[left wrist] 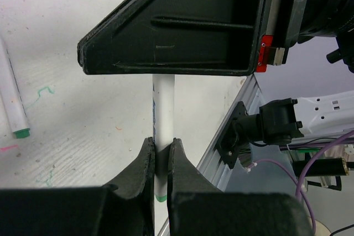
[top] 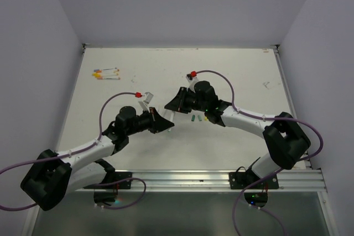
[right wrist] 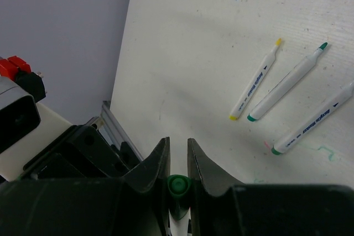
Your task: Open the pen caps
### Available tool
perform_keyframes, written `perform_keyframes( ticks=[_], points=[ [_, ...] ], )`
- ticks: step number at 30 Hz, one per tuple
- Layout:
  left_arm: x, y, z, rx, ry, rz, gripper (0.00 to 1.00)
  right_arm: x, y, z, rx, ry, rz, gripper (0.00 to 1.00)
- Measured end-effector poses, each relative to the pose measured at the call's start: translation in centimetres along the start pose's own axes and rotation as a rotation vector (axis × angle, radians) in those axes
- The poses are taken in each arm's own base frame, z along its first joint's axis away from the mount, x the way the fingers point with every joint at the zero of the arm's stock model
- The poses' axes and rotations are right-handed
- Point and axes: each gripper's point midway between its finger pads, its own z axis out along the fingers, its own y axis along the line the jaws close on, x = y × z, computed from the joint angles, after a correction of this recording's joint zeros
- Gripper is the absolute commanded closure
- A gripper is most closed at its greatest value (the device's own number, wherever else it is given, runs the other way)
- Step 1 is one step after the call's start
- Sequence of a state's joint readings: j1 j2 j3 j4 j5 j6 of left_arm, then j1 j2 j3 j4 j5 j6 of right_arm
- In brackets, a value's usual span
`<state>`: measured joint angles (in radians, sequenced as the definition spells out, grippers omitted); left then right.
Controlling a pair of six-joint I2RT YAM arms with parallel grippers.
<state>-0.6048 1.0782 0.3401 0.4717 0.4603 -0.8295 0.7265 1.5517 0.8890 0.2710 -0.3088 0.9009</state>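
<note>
A white pen (left wrist: 164,109) is held above the table between my two grippers. In the left wrist view my left gripper (left wrist: 161,146) is shut on the pen's white barrel, with a green band showing just below the pads. In the right wrist view my right gripper (right wrist: 177,145) is shut on the green pen cap (right wrist: 177,185) at the pen's other end. From above, the left gripper (top: 161,121) and right gripper (top: 176,103) meet tip to tip near the table's middle, partly hiding the pen. Loose pen caps (top: 199,118) lie just right of them.
Three uncapped pens lie on the table in the right wrist view: a yellow-tipped one (right wrist: 255,81) and two green-tipped ones (right wrist: 287,81). One of these green-ended pens (left wrist: 14,103) lies left of the left gripper in the left wrist view. More pens (top: 106,73) sit at the far left. A metal rail (top: 210,178) runs along the near edge.
</note>
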Motion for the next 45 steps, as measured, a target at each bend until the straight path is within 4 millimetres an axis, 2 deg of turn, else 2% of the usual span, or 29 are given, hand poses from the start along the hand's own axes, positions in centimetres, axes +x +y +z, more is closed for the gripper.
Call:
perform_keyframes(
  ticks=[11, 19, 20, 21, 23, 25, 27, 29, 32, 35, 40, 45],
  points=[
    [-0.2, 0.0, -0.5, -0.010, -0.021, 0.026, 1.00, -0.5, -0.1, 0.0, 0.016, -0.032, -0.004, 1.00],
    [-3.2, -1.1, -1.2, -0.004, -0.158, 0.088, 1.00, -3.4, 0.4, -1.3, -0.057, -0.026, 0.112, 1.00],
    [-3.2, -1.4, -1.3, 0.004, -0.157, 0.092, 1.00, -4.1, 0.4, -1.3, -0.055, -0.039, 0.099, 1.00],
    [-2.7, -1.3, -1.6, 0.004, -0.149, 0.091, 1.00, -5.9, -0.2, -1.5, -0.039, -0.083, 0.093, 1.00],
    [-1.4, -0.5, -2.1, -0.008, -0.121, 0.084, 1.00, -10.8, -2.5, -2.3, 0.018, -0.207, 0.094, 1.00],
    [-0.2, 0.3, -2.2, -0.031, -0.088, 0.071, 1.00, -14.7, -4.7, -3.5, 0.072, -0.310, 0.101, 1.00],
    [0.3, 0.8, -2.3, -0.049, -0.068, 0.065, 1.00, -16.1, -5.9, -4.1, 0.105, -0.354, 0.104, 1.00],
    [0.4, 1.0, -2.3, -0.059, -0.064, 0.067, 1.00, -15.7, -6.1, -4.0, 0.118, -0.346, 0.094, 1.00],
    [0.4, 2.2, -2.5, -0.122, -0.071, 0.064, 1.00, -14.0, -6.6, -3.6, 0.166, -0.284, 0.076, 1.00],
    [-0.3, 4.0, -2.9, -0.246, -0.092, 0.065, 1.00, -12.2, -8.4, -3.9, 0.269, -0.212, 0.056, 1.00],
    [-2.9, 6.0, -3.6, -0.411, -0.172, 0.109, 1.00, -9.5, -12.1, -6.5, 0.478, -0.121, 0.015, 1.00],
    [-5.3, 8.3, -4.1, -0.560, -0.223, 0.137, 1.00, -7.8, -13.8, -9.8, 0.606, -0.074, -0.048, 1.00]
  ],
)
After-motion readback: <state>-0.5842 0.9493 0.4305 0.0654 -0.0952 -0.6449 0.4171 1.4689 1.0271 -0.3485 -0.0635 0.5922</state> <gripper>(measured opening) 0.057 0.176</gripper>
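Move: The green cap, still on the white pen, sits in the right fingers, about 8 cm ahead of the left hand, which grips the barrel. On the table, the uncapped yellow pen lies some 12 cm ahead, 8 cm left and 13 cm below the left hand. From the right hand, the loose yellow cap lies about 7 cm ahead, 17 cm right and 15 cm down; the light green cap is 4 cm left of that one. The green cap is tugged firmly forward, up and to the right by the right hand, dragging the left hand some 3 cm up and forward before it springs back. The right hand shoots on to about 17 cm out, then swings back, right and down towards the loose caps, fingers dipping. Still holding the pen, the left hand goes left and forward towards the yellow pen, turning about 30 degrees counter-clockwise and tipping its fingers down. ##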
